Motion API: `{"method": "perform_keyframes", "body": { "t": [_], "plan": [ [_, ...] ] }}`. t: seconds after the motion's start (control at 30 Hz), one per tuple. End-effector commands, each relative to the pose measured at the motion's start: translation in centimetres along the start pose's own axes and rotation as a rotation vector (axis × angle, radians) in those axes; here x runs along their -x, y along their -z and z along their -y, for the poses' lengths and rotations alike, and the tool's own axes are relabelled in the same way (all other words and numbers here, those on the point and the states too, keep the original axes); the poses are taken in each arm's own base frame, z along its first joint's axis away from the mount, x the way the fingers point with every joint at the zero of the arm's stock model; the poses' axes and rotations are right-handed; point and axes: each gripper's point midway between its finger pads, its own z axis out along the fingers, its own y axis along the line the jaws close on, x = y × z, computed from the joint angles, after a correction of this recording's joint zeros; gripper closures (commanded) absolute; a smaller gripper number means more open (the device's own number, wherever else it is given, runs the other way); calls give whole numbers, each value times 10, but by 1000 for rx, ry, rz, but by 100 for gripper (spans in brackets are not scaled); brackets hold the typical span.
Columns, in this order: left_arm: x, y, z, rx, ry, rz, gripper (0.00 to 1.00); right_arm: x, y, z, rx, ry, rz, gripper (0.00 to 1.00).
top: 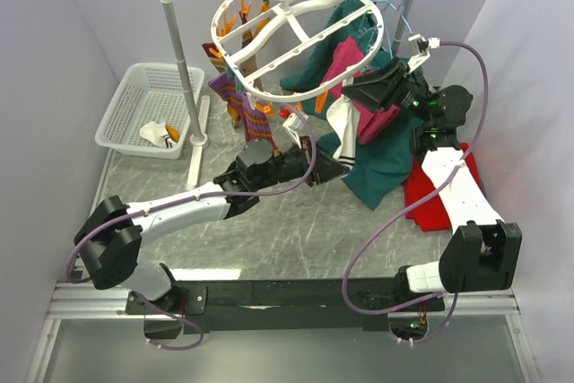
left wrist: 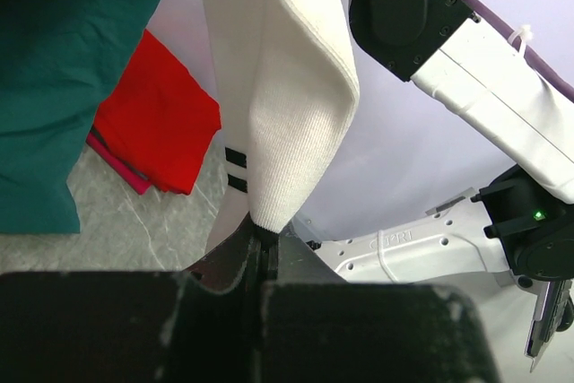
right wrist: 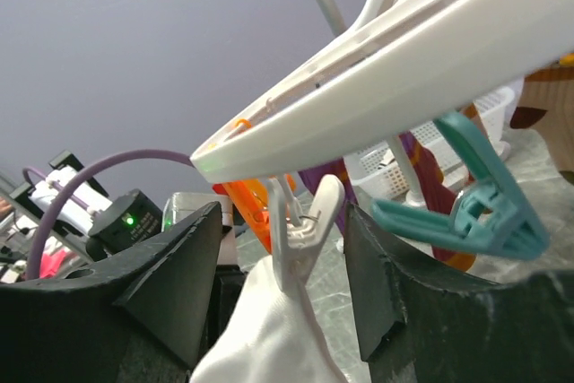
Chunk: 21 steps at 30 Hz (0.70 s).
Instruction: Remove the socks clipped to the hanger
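The white oval hanger [top: 296, 29] hangs from the rack with orange and teal clips round its rim. Striped maroon and purple socks [top: 240, 100] hang at its left side. A white sock [left wrist: 278, 87] with two black stripes hangs from a white clip [right wrist: 305, 230] under the hanger rim [right wrist: 404, 51]. My left gripper [left wrist: 262, 244] is shut on that sock's lower tip, also seen in the top view [top: 334, 170]. My right gripper [right wrist: 282, 217] is open, its jaws straddling the white clip, the right jaw close to the clip's handle. From above, the right gripper [top: 363, 87] sits at the hanger's near right rim.
A teal clip [right wrist: 475, 195] and an orange clip [right wrist: 247, 213] flank the white one. Dark green clothes [top: 386, 163] and a magenta garment [top: 359, 69] hang behind my right arm. A red cloth [top: 435, 195] lies on the table. A white basket [top: 148, 109] stands left of the rack pole [top: 184, 69].
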Motion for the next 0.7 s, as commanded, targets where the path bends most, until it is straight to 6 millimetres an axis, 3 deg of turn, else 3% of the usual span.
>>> {"method": "perform_keyframes", "body": {
  "t": [0.0,0.27,0.47,0.67],
  "plan": [
    [3,0,13,-62,1,5,99,9,-4,-12,49,39,46,38],
    [5,3,17,-71,0,10,99,14,-6,-9,47,27,67,48],
    [3,4,16,-67,5,7,99,13,-7,-6,36,22,66,62],
    [-3,8,12,-53,12,-3,99,10,-7,1,11,7,52,100]
  ]
}}
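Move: The white clip holding the white sock sits in the right gripper's mouth, about 1 cm ahead and 1 cm left of the hand point, with the hanger's rim some 4 cm above that point. An orange clip is roughly 6 cm left and 2 cm back, a teal clip about 6 cm ahead and 3 cm right. From the left hand, which already pinches the sock's lower end, the white clip is about 9 cm ahead, 2 cm right and 13 cm up. The right hand, its fingers pointing left under the hanger's rim, eases only about 1 cm up and forward while the half-open fingers shut, fastest at the end, onto the white clip and squeeze it. The left hand stays almost in place below and nearer the base, fingers shut on the sock's lower end, keeping its hold and making no real pull of its own. ##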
